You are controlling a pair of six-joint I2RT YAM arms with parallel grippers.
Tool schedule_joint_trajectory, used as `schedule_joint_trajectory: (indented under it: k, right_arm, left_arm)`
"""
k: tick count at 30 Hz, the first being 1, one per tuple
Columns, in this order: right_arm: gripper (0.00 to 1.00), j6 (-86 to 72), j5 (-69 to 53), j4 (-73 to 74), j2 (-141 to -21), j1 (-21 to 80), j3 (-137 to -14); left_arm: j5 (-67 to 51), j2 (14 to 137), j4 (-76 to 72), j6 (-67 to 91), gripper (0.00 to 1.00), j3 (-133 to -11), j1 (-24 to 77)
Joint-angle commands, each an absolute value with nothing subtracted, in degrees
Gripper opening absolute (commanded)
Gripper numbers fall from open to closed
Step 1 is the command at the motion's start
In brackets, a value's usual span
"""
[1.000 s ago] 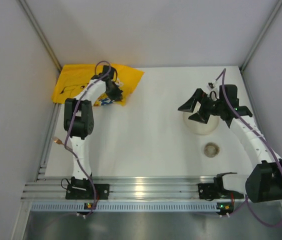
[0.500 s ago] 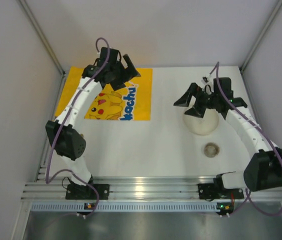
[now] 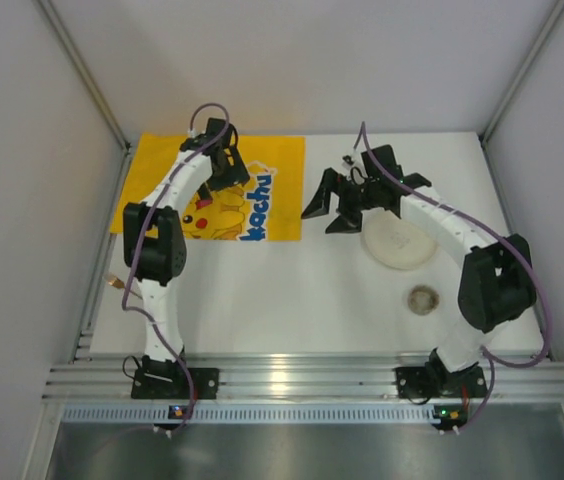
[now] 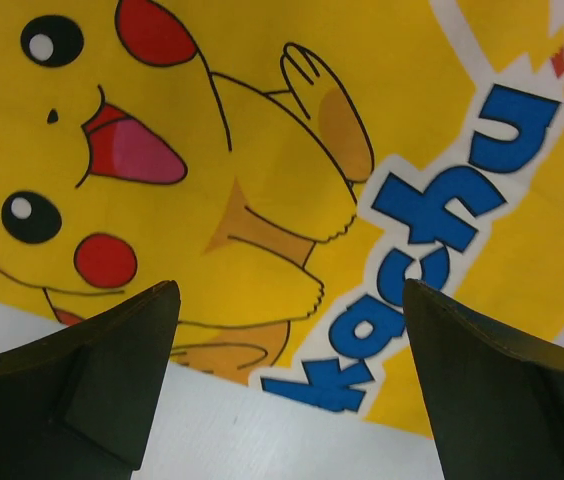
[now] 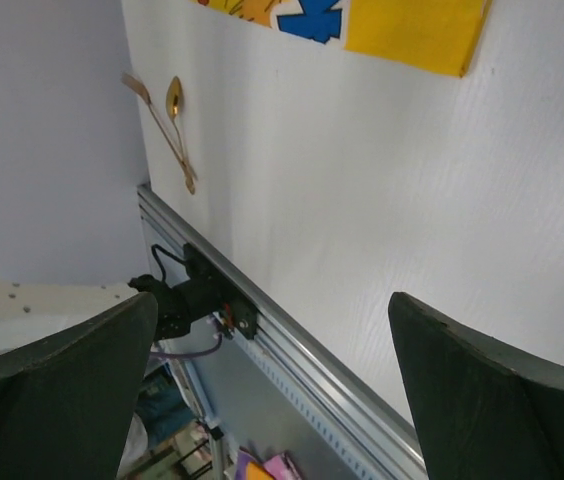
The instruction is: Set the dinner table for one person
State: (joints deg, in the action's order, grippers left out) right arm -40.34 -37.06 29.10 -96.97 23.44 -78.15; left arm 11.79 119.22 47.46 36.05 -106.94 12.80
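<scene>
The dinner table (image 3: 292, 295) is a plain white tabletop. A yellow Pikachu mat (image 3: 272, 160) lies spread flat at its back left. My left gripper (image 3: 228, 172) hovers over the mat's middle. In the left wrist view it (image 4: 287, 290) is open and empty above the mat (image 4: 262, 170) and its near edge. A white plate (image 3: 399, 242) sits at the right with a small round dish (image 3: 423, 298) in front of it. My right gripper (image 3: 327, 212) is open and empty between the mat and the plate.
A gold spoon (image 3: 114, 282) and fork (image 5: 170, 125) lie near the table's left edge, just visible by the left arm. The mat's corner (image 5: 412, 30) shows in the right wrist view. An aluminium rail (image 3: 292, 378) runs along the near edge. Grey walls close in both sides.
The left gripper opened and let go of the mat, which went from crumpled to spread flat. The right gripper swung left, off the plate toward the mat's right edge.
</scene>
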Motion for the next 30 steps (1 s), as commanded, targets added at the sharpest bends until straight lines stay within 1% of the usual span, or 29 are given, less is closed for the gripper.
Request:
schedule_joint_trajectory:
  k: [1, 4, 6, 9, 14, 15, 21, 24, 26, 30]
  right_arm:
    - [1.0, -40.7, -36.0, 29.9, -90.7, 23.8, -74.5]
    - [1.0, -40.2, -34.7, 31.0, -86.3, 23.6, -70.2]
    - [1.0, -40.1, -33.8, 31.5, -83.6, 23.2, -67.3]
    - [1.0, -39.7, -32.7, 32.3, -80.7, 22.2, -64.4]
    - [1.0, -39.1, -32.0, 33.5, -78.8, 19.3, -62.2]
    - [1.0, -38.9, -32.1, 33.7, -78.7, 18.8, -62.1]
    - [1.0, -37.2, -32.2, 34.9, -77.7, 16.3, -61.4]
    - [1.0, -36.2, -32.2, 35.2, -77.3, 15.4, -60.9]
    - [1.0, -35.9, -32.2, 35.3, -77.0, 15.0, -60.4]
    - [1.0, -35.2, -32.1, 35.7, -76.2, 14.4, -59.2]
  left_arm:
    - [17.4, 127.1, 51.3, 30.5, 0.98, -117.7, 13.5]
    - [20.6, 132.2, 52.7, 29.0, 0.98, -121.0, 13.4]
    - [20.2, 133.8, 52.6, 28.2, 0.98, -120.9, 13.4]
    - [17.3, 135.6, 52.8, 27.9, 0.98, -119.0, 14.1]
    - [17.0, 135.7, 51.5, 28.8, 0.98, -113.5, 17.2]
    - [15.3, 135.7, 51.4, 29.2, 0.98, -112.8, 18.6]
    - [14.2, 136.1, 51.2, 30.6, 0.98, -110.7, 27.8]
    - [13.9, 136.8, 51.2, 31.2, 0.98, -111.9, 31.4]
    - [11.5, 137.2, 51.8, 32.1, 0.98, -112.7, 32.7]
    - [12.7, 139.1, 53.5, 32.7, 0.98, -116.9, 37.8]
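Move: The yellow placemat lies flat beneath the open left hand, its middle about 2 cm ahead, 5 cm to the left and 10 cm down. Level with the mat, the plate is some 41 cm right and 11 cm back, the small round dish about 43 cm right and 25 cm back, and the fork roughly 19 cm left and 25 cm back. From the right hand, the mat's middle is about 15 cm ahead, 24 cm left and 16 cm below. The placemat is met from above: the left hand sinks about 9 cm, easing slightly forward, until its open fingertips press on the cloth right of centre. Without gripping, it then drags the mat some 18 cm right, towards the plate, and about 7 cm back, turning roughly 20 degrees clockwise. The open right hand draws back and right, about 10 cm altogether, sinking slightly. ##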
